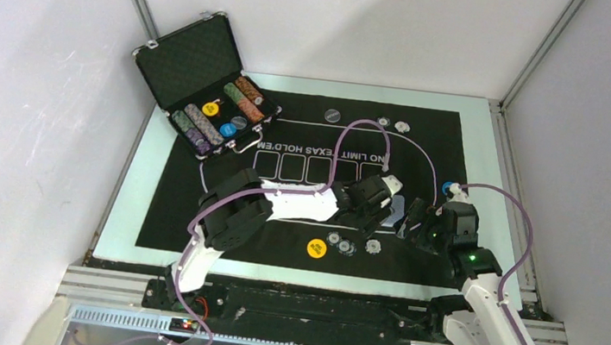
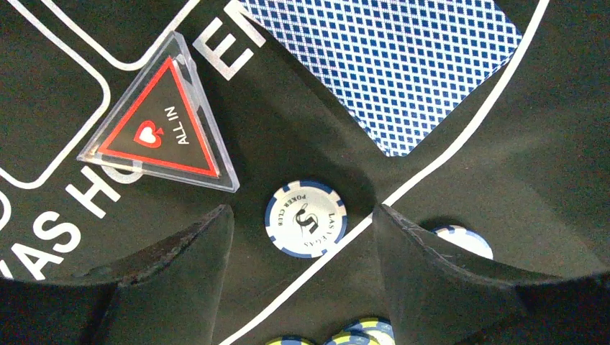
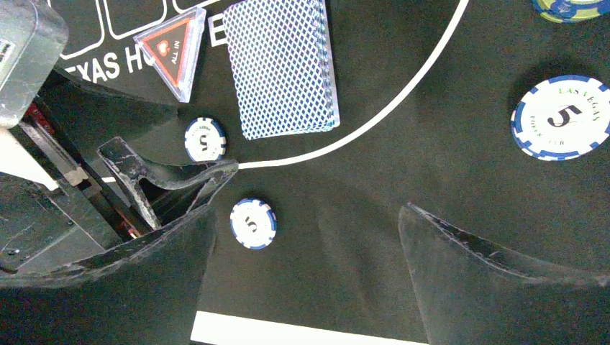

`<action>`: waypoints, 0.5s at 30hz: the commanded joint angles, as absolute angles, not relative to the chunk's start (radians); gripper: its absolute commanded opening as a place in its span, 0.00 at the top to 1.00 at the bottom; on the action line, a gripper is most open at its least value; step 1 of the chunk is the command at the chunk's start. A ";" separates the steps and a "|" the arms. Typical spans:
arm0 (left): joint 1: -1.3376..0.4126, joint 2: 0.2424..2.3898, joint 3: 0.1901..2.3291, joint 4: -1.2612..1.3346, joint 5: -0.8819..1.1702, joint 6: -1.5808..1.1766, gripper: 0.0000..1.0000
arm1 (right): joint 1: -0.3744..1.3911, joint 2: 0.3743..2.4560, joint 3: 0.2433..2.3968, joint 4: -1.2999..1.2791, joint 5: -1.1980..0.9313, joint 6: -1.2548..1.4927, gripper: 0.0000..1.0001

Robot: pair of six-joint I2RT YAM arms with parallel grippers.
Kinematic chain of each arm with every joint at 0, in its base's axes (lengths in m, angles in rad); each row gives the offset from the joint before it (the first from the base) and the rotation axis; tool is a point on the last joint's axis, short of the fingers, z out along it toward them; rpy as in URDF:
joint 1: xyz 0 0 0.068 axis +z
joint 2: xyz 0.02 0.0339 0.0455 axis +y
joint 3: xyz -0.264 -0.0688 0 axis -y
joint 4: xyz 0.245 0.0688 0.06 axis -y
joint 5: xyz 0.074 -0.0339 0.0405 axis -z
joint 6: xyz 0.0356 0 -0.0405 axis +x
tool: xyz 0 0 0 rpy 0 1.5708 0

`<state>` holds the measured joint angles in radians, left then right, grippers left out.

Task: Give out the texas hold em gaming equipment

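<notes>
In the left wrist view my left gripper (image 2: pixel 302 214) is open just above the mat, with a white-and-blue poker chip (image 2: pixel 306 218) lying flat between its fingers, untouched. The red-black triangle marker (image 2: pixel 160 129) and the blue-backed playing cards (image 2: pixel 403 65) lie just beyond it. My right gripper (image 3: pixel 308 212) is open with nothing in it; a "5" chip (image 3: pixel 253 223) lies by its left finger and another chip (image 3: pixel 562 117) sits further right. From above, both grippers (image 1: pixel 372 202) (image 1: pixel 414 221) hover close together at the mat's right centre.
The open black case (image 1: pixel 207 92) holds chip rows and discs at the back left. A yellow disc (image 1: pixel 316 247) and chips (image 1: pixel 337 244) lie near the front of the black mat (image 1: pixel 193 212). A black disc (image 1: pixel 334 115) sits at the far edge and a blue disc (image 1: pixel 455 189) at the right.
</notes>
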<state>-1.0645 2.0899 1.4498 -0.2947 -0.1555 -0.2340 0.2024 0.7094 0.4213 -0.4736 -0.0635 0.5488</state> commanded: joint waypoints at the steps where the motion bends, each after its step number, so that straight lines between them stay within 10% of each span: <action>1: -1.074 2.135 1.471 -0.340 -0.186 -0.271 0.27 | 0.198 0.705 0.425 -0.441 -0.047 0.555 0.01; 15: -1.108 2.121 1.446 -0.347 -0.153 -0.288 0.57 | 0.196 0.698 0.425 -0.442 -0.048 0.555 0.01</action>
<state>-1.0992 2.1048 1.4628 -0.2886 -0.1726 -0.2672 0.2005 0.7094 0.4213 -0.4732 -0.0635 0.5488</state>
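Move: The lone blue-and-white chip lies practically at the left hand's point, straight between its open fingertips and about 1 cm below. The ALL IN triangle is some 7 cm ahead and 3 cm left, the card deck about 5 cm ahead and 7 cm right. A second blue-and-white chip lies roughly 6 cm back and 5 cm right. From the idle right hand the first chip is about 14 cm left, 4 cm ahead and 7 cm down. Back and to its right at once, close over the mat, the left hand slides a bit under 2 cm while its fingers close from wide to about half open around the lone blue-and-white chip. The forward-left finger comes against the chip's rim and drags it along; by the end the chip is pinched between both fingertips. ##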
